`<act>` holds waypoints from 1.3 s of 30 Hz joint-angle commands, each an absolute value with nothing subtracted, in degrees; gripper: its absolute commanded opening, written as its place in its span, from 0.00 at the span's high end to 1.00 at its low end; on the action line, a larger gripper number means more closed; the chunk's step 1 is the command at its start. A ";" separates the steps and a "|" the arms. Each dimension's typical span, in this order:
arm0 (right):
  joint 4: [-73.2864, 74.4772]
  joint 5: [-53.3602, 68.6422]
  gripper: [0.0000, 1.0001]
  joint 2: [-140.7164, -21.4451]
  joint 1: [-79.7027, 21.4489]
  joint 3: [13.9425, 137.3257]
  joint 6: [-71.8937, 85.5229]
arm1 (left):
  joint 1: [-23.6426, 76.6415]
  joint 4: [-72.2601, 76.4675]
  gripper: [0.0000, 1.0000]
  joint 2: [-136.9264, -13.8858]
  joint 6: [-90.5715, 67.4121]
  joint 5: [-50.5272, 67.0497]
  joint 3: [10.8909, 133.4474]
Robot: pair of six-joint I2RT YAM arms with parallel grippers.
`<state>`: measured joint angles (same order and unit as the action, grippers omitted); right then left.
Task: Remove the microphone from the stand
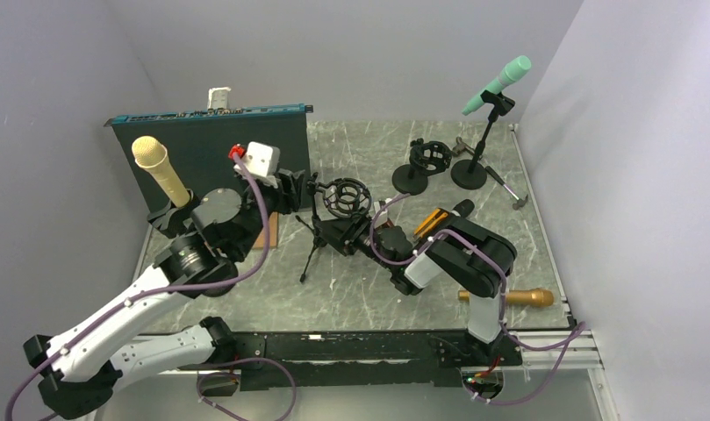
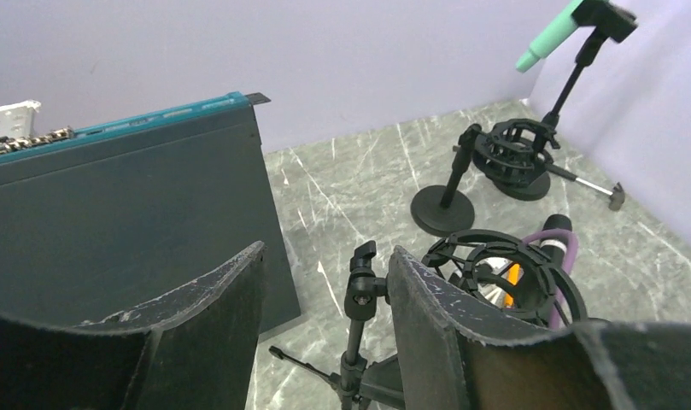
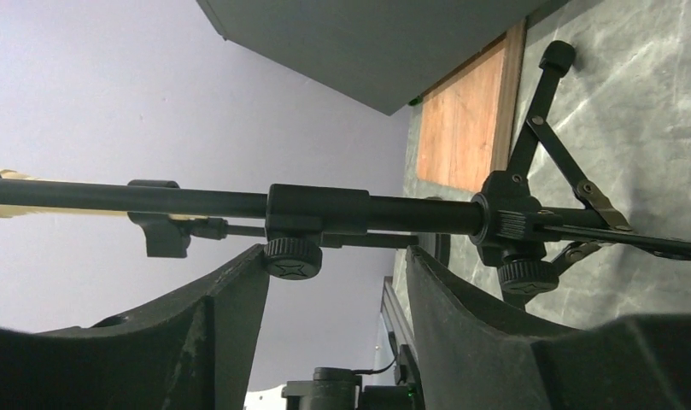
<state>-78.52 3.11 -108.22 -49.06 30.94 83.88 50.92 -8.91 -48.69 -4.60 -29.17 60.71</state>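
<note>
A black tripod stand (image 1: 314, 244) with a round shock mount (image 1: 347, 198) stands mid-table; the mount's ring looks empty. My left gripper (image 1: 297, 189) is open short of the stand's top swivel joint (image 2: 363, 286), which sits close to the right finger (image 2: 436, 316). My right gripper (image 1: 338, 235) is open low at the stand's pole (image 3: 376, 213), which crosses just past the fingertips. A cream microphone (image 1: 161, 171) sits in a holder at the left. A teal microphone (image 1: 498, 82) sits on a stand at the back right. A gold microphone (image 1: 509, 297) lies at the front right.
A dark teal-edged box (image 1: 211, 145) stands at the back left. A second shock mount on a round base (image 1: 426, 162) and the teal microphone's round base (image 1: 469, 174) are at the back right. A black and orange object (image 1: 443, 216) lies by the right arm.
</note>
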 commanded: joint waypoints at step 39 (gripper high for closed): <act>-52.70 -11.47 1.00 -93.00 -55.77 35.85 30.49 | 48.49 -2.86 0.42 -43.40 -1.51 -27.97 50.92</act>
<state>-56.95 -9.06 -94.37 -55.40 34.92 37.21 48.64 -4.97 -44.45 -1.89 -29.34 51.70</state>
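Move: The upper thumb knob on the tripod stand's post lies practically at the right fingertips, about 1 cm ahead, 1 cm left and 1 cm above. From that hand, the tripod hub is 1 cm ahead, 1 cm left and some 8 cm below; the empty shock mount is about 3 cm ahead, 6 cm right and 10 cm up; the wooden board is some 6 cm ahead, 22 cm left and 13 cm down. From the left hand, the knob is roughly 4 cm ahead, 6 cm right and 23 cm below. The right fingers pinch the upper knob from both sides: the hand rises about 1.5 cm as they close from wide apart. Then, keeping its grip and staying in place, it rolls some 45 degrees about its own pointing direction, counter-clockwise seen from behind the hand. The left hand, empty and open, sinks about 3.5 cm beside the stand and shifts 2 cm left. ##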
